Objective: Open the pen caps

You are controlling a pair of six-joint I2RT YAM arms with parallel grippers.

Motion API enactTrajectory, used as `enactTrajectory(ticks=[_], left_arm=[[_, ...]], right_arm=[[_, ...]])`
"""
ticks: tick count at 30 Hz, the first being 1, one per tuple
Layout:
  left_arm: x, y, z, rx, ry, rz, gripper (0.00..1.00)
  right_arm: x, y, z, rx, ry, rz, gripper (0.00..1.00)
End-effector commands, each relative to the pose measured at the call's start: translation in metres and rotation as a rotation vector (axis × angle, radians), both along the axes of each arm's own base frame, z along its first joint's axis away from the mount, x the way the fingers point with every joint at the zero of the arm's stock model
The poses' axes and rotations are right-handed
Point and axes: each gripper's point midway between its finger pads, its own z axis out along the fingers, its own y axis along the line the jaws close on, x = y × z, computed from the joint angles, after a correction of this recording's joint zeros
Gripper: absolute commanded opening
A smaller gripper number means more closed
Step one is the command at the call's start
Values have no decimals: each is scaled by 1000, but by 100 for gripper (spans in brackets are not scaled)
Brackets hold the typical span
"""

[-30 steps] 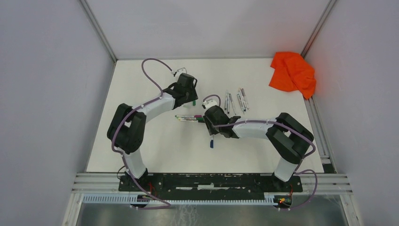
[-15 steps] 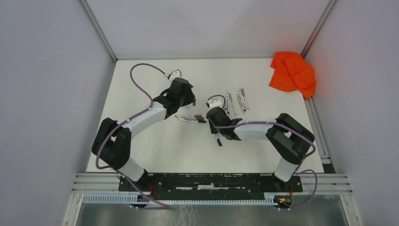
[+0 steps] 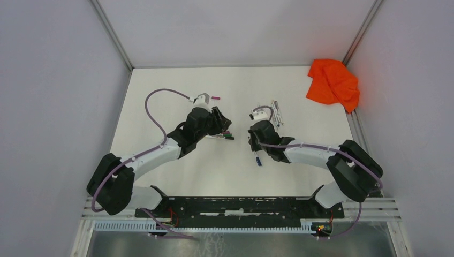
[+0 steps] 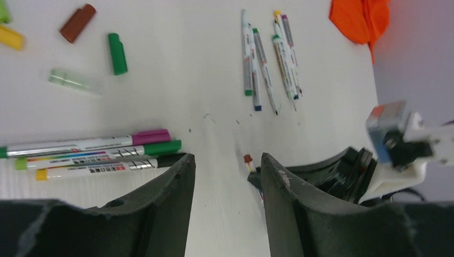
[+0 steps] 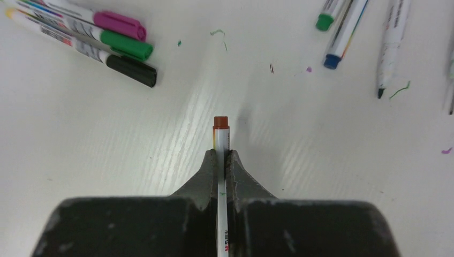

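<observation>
My right gripper (image 5: 220, 155) is shut on a thin white pen (image 5: 221, 187); the pen's dark red end (image 5: 220, 122) sticks out past the fingertips. In the top view this gripper (image 3: 255, 145) sits mid-table and the pen's blue end (image 3: 258, 161) pokes out below it. My left gripper (image 4: 225, 166) is open and empty, just left of that red end (image 4: 247, 159). Three capped pens lie to the left, with magenta (image 4: 151, 137), green (image 4: 160, 147) and black (image 4: 170, 158) pen caps. Loose pen caps lie beyond: dark red (image 4: 77, 23), green (image 4: 117, 53), yellow (image 4: 10, 37).
Several uncapped pens (image 3: 270, 113) lie in a row behind the right gripper. A crumpled orange cloth (image 3: 333, 81) sits at the back right corner. A clear tube-like piece (image 4: 72, 80) lies near the loose caps. Grey walls close in the white table (image 3: 176, 171).
The right gripper has shut on the pen and shifted right with it. The left arm has swung down and right, bringing its open gripper over the capped pens toward the right gripper.
</observation>
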Motion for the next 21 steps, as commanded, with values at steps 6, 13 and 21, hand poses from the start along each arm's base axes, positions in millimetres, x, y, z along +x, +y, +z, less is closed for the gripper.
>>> enactTrajectory(ticks=[6, 13, 21], left_arm=[[-60, -48, 53, -307, -215, -356, 55], [-86, -82, 44, -293, -234, -521, 55], [-89, -102, 20, -245, -196, -549, 55]], right_arm=[[37, 12, 110, 340, -238, 43, 0], [49, 20, 141, 471, -288, 50, 0], [51, 32, 166, 552, -310, 71, 0]])
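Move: The blue cap, on the pen already held in the right fingers, lies about 11 cm back, 12 cm right and 10 cm below the left hand; the black cap is almost straight under the left hand, 1 cm ahead and 12 cm down. From the right hand the blue cap is 9 cm back and 3 cm right at its height, the left fingers about 2 cm ahead, 9 cm left and 10 cm above, and the loose uncapped pens 11 cm ahead, 4 cm right and 2 cm lower. The right hand keeps the pen pinched near its brown end and lifts it about 12 cm, easing some 4 cm forward early on while its left side rolls up and its fingers tip upward, bringing the blue cap up to the left hand's level. Meanwhile the left hand sweeps back and to the right, roughly 9 cm each way, turning about 30 degrees clockwise with its left side dipping and its fingers staying half open, until they come close to the blue cap without closing on it. ##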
